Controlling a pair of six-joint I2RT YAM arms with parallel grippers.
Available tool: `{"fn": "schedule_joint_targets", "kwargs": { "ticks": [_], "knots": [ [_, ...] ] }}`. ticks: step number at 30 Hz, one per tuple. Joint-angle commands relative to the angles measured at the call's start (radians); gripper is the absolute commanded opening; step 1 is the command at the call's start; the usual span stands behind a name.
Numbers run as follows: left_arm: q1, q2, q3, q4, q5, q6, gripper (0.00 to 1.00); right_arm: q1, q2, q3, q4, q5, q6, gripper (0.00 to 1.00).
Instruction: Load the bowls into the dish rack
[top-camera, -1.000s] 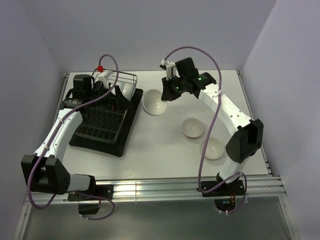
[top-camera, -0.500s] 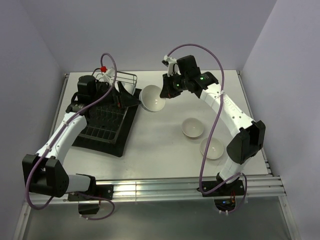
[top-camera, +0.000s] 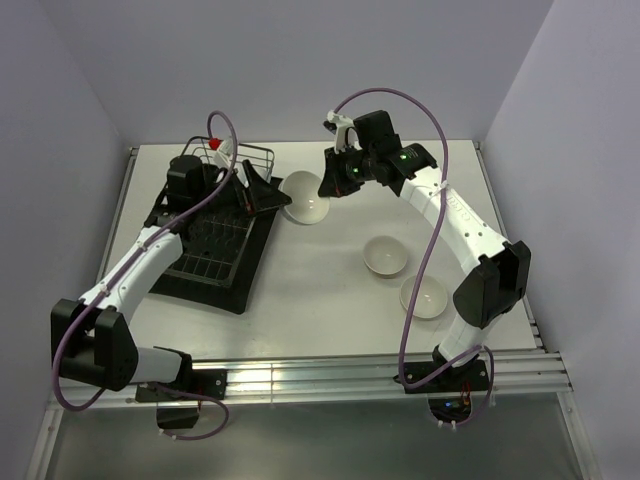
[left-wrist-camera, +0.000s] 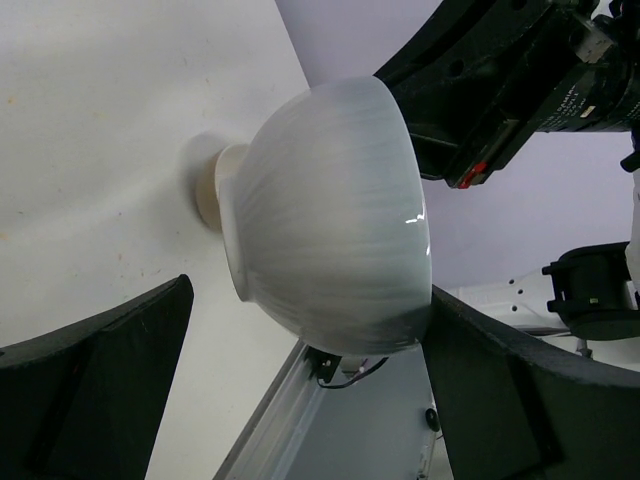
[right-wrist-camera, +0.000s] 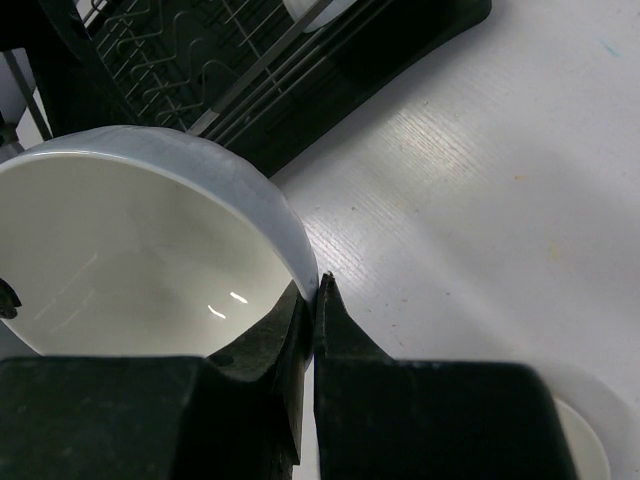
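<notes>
My right gripper (top-camera: 327, 186) is shut on the rim of a white bowl (top-camera: 305, 198) and holds it just right of the dish rack (top-camera: 205, 245). In the right wrist view its fingers (right-wrist-camera: 335, 330) pinch the rim, one inside the bowl (right-wrist-camera: 130, 260) and one outside. My left gripper (top-camera: 264, 192) is open at the bowl's left side. In the left wrist view the bowl's underside (left-wrist-camera: 330, 210) sits between the spread fingers (left-wrist-camera: 90, 390); I cannot tell if they touch it. Two more bowls (top-camera: 385, 256) (top-camera: 424, 296) rest on the table.
The rack (right-wrist-camera: 240, 60) sits on a black tray (top-camera: 235, 290) at the table's left. Something white (right-wrist-camera: 312, 8) shows in the rack's far end. The right arm's wrist (left-wrist-camera: 500, 80) is close behind the held bowl. A bowl's edge (right-wrist-camera: 580, 450) shows at the lower right of the right wrist view.
My left gripper has swung right from over the rack to the held bowl. My right gripper has kept the bowl in about the same spot.
</notes>
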Motion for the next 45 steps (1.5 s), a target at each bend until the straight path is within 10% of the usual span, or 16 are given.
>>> {"fn": "schedule_joint_targets", "kwargs": {
  "ticks": [1,11,23,27,32,45],
  "knots": [
    [-0.022,-0.016,-0.023,0.118,-0.036,-0.066,0.99,-0.002,-0.032,0.058,0.052,-0.054,0.029,0.0],
    [-0.048,0.015,-0.046,0.197,-0.002,-0.181,0.97,0.007,-0.028,0.05,0.055,-0.06,0.032,0.0],
    [-0.047,0.004,-0.075,0.243,0.021,-0.194,0.41,0.009,-0.013,0.058,0.03,-0.098,0.017,0.0],
    [-0.047,-0.003,-0.076,0.215,0.009,-0.166,0.03,0.009,-0.007,0.061,0.018,-0.103,0.006,0.26],
    [-0.012,-0.037,-0.083,0.189,-0.024,-0.137,0.0,0.009,-0.019,0.05,0.021,-0.108,0.003,0.7],
    [0.248,-0.043,0.082,-0.098,-0.004,0.19,0.0,0.0,-0.054,0.047,-0.004,-0.106,-0.017,0.87]
  ]
}}
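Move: The bowl, its rim still pinched by the right fingers, has its middle about 5 cm right and 1 cm back of the left hand point, level with it, between the open left fingers; from the right hand it is some 5 cm left and 1 cm back. The rack's middle lies about 17 cm left and 1 cm back of the left hand, the racked bowls roughly 8 cm left and 5 cm ahead of that hand, both lower. Left gripper closes on the bowl, right releases its rim, left carries it about 10 cm left-forward towards rack. ##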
